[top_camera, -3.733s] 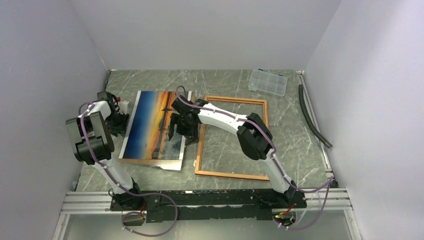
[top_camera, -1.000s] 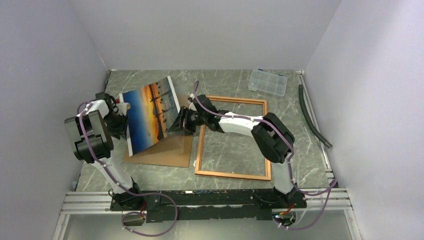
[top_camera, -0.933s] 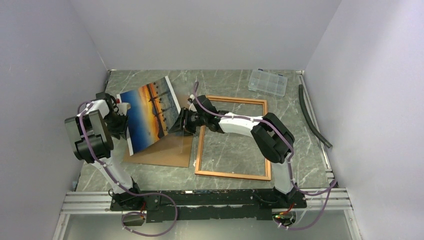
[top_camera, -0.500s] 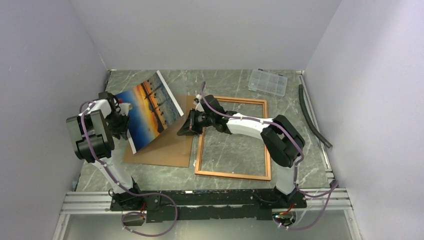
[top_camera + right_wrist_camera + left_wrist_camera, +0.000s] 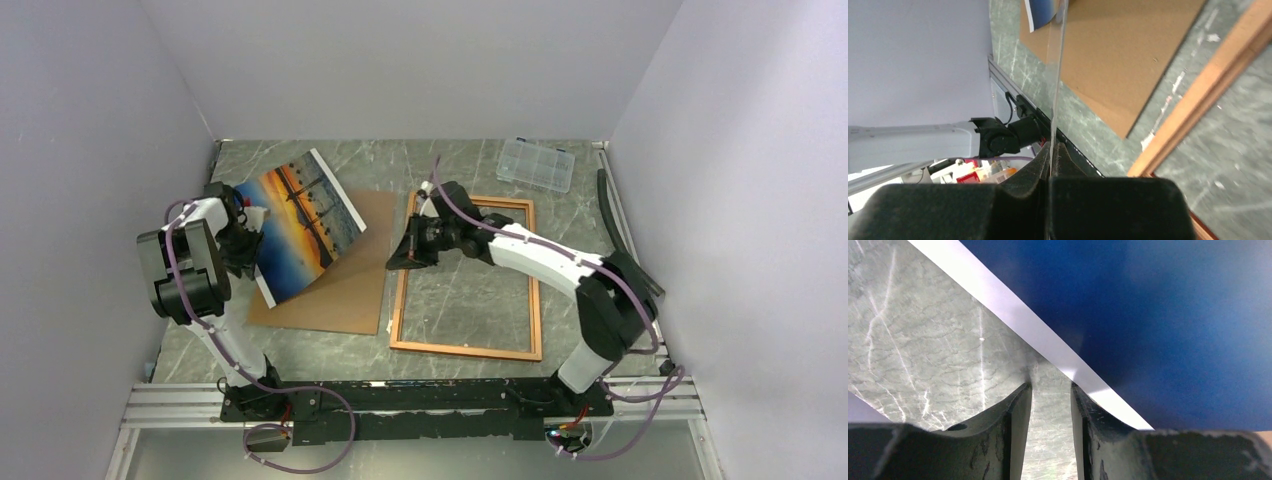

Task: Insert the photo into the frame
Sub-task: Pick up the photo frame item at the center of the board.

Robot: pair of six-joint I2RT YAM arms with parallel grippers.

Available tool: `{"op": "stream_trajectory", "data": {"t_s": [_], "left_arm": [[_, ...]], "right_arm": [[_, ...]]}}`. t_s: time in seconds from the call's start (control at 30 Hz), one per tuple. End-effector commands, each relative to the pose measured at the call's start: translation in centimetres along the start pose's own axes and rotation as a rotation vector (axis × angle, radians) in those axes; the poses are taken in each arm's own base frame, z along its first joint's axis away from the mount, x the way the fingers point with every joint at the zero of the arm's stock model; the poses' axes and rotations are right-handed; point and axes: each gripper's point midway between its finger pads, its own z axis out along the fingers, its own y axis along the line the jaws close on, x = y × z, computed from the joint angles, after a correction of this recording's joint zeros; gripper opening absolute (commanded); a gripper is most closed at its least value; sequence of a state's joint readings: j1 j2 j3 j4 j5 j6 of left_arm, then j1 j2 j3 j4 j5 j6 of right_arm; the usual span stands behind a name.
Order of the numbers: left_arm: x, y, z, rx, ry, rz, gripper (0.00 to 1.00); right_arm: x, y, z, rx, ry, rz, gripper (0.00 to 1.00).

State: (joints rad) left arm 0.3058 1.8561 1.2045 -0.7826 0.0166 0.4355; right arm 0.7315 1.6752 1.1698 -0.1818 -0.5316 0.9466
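Observation:
The photo (image 5: 300, 225), an orange sunset print with a blue side, stands tilted over the left of the table. In the left wrist view its blue face (image 5: 1158, 315) and white border lie right by my left gripper (image 5: 1050, 385). That gripper (image 5: 248, 232) is open, with only marble between its fingers. My right gripper (image 5: 400, 257) hovers at the left rail of the frame (image 5: 468, 201) and is shut on a thin clear sheet (image 5: 1057, 75), seen edge-on. The sheet runs up to the photo's corner (image 5: 1040, 11). The frame (image 5: 1198, 95) lies flat.
A brown backing board (image 5: 345, 275) lies flat between the photo and the frame, also visible in the right wrist view (image 5: 1128, 55). A clear compartment box (image 5: 536, 164) sits at the back right. A black hose (image 5: 622, 235) runs along the right wall.
My right gripper has shut on the clear sheet and moved right, onto the frame's left rail. The photo has turned a little further. The left arm has barely moved.

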Motion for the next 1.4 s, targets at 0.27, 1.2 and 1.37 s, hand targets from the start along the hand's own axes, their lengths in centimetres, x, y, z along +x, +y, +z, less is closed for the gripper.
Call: {"op": "stream_trajectory", "data": {"t_s": [0.27,1.2,1.37], "left_arm": [[0.6,-2.7,2.5,0.043,0.046,0.090,0.41],[-7.9,-20.0,-12.5,0.329,-0.209,0.267,0.94],[-8.5,-24.3,-10.4,0.282,-0.156,0.389,0.94]], "right_arm": [[-1.2,-2.7,-11.8,0.182,-0.133,-0.105,0.00],[-0.3,2.4,-22.3,0.147,-0.226,-0.330,0.00],[-0.5,-0.8,-24.8,0.326,-0.302,-0.277,0.00]]}}
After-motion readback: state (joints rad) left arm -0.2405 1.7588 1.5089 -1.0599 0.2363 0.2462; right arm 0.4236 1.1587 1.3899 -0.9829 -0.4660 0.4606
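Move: My right hand already pinches the clear sheet. The middle of the photo frame lies about 17 cm to its right, 6 cm ahead and 15 cm below. The brown board's middle is some 19 cm left and 9 cm ahead, with the askew photo 26 cm left and 15 cm ahead. From my left fingertips, down at the photo's left edge, the photo's middle is 15 cm right and 11 cm ahead, the board's 20 cm right and 4 cm ahead, and the frame's some 56 cm right, 1 cm ahead, all at about table height. Keeping its pinch, my right hand carries the clear sheet about 18 cm right, off the board side and over the frame, climbing some 13 cm, mostly after the first sweep, and tilting about 20 degrees. My left fingers edge right beside the photo, then leave it: up about 11 cm, then 22 cm right across the photo, opening wide and turning clockwise. ##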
